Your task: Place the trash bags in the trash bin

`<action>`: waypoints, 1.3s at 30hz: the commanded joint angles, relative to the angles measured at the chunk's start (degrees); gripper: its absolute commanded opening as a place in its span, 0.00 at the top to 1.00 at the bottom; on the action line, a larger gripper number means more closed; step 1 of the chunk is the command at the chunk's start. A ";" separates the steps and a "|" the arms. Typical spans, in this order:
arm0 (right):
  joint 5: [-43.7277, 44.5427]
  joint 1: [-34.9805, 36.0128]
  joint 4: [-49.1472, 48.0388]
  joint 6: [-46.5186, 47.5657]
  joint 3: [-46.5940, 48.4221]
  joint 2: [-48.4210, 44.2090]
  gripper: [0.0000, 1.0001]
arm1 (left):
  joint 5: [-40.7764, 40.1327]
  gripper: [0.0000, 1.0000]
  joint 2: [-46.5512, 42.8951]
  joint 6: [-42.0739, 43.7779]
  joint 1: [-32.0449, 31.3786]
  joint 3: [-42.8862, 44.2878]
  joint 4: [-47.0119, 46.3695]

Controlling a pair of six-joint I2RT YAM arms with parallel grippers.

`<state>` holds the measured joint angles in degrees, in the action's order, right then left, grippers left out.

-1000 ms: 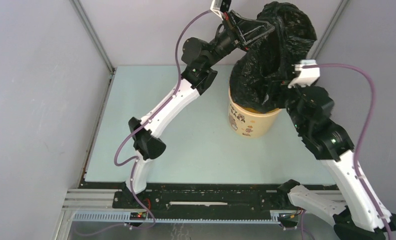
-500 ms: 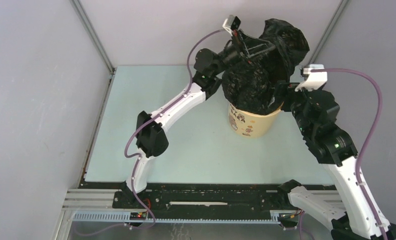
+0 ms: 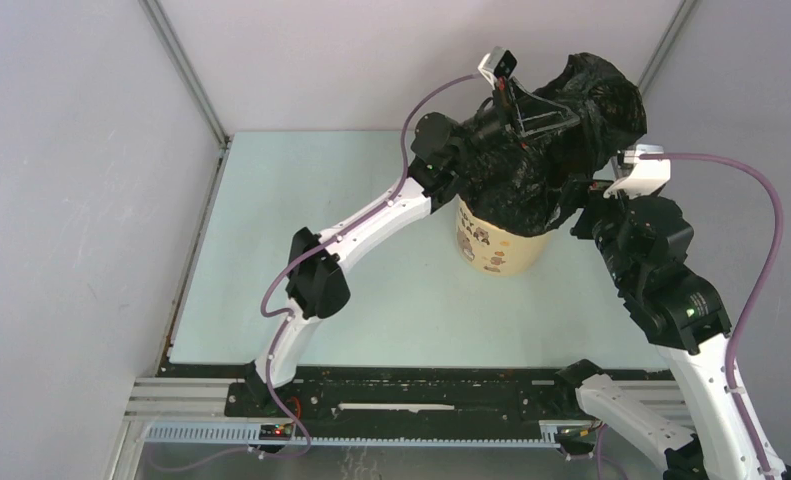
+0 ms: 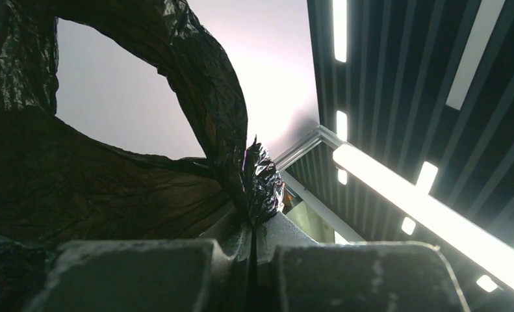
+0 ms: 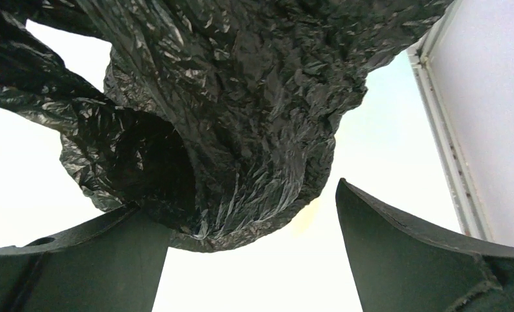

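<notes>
The trash bag [image 3: 571, 120], a crinkled glossy black film, hangs bunched above the trash bin [image 3: 501, 248], a pale yellow bucket with bear pictures; the bag's lower end droops into the bin's mouth. My left gripper [image 3: 531, 112] is raised over the bin and shut on a twisted strip of the bag [image 4: 264, 185], pinched between its closed fingers [image 4: 253, 229]. My right gripper [image 3: 583, 198] is at the bin's right side, open. In the right wrist view the bag [image 5: 241, 97] hangs just beyond the spread fingertips [image 5: 241, 205], close to the left finger.
The bin stands right of centre on a pale green table [image 3: 301, 220]. Grey walls close in left, back and right, with metal corner posts [image 3: 186, 75]. The table's front edge rail [image 5: 446, 143] runs well below my right gripper.
My left arm has swung right and lower, carrying the bag with it. The bag's bulk now sits further right over the bin. My right arm has drawn back to the right.
</notes>
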<state>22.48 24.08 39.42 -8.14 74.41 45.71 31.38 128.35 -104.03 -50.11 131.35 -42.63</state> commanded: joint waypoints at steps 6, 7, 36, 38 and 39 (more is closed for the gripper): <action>-6.06 -0.34 2.12 -1.92 2.37 -6.00 0.00 | 0.98 1.00 -13.84 7.79 2.58 -13.07 5.42; -6.47 -0.34 1.71 -2.01 2.96 -6.37 0.00 | 1.04 1.00 -14.42 8.66 2.60 -13.23 6.94; -28.07 0.60 -18.42 13.23 1.77 3.67 0.00 | 0.14 1.00 -22.01 34.23 -0.69 -6.03 52.94; -26.67 2.64 -18.88 14.67 0.49 4.46 0.00 | 0.38 1.00 -21.49 33.58 -0.82 -5.09 52.57; -25.06 3.68 -19.22 15.68 -0.45 4.79 0.00 | 0.43 1.00 -21.26 33.51 -0.79 -4.54 52.69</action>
<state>-5.89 24.80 24.47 4.80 75.81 49.93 31.53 108.81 -70.50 -50.24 121.93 10.92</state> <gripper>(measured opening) 0.993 0.008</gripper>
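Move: The left hand already pinches the trash bag by its rim, and the bag's loose body hangs about 13 cm below that hand and some 2 cm ahead. The trash bin's middle is some 42 cm below, about 4 cm ahead and 3 cm left. From the open right hand, the bag's middle lies about 5 cm ahead and 5 cm left, near level; the bin's middle is about 5 cm ahead, 9 cm left and 27 cm down. Still pinching the bag's gathered rim, the left hand lowers it about 7 cm over the bin, its fingers tipping from up-and-right to nearly level. The right hand backs off about 4 cm while rising some 7, then swings left about 9 cm and forward again, turning 30 degrees counter-clockwise and tipping up a little, fingers wide open, until the gathered plastic by the left fingertips lies between them. ##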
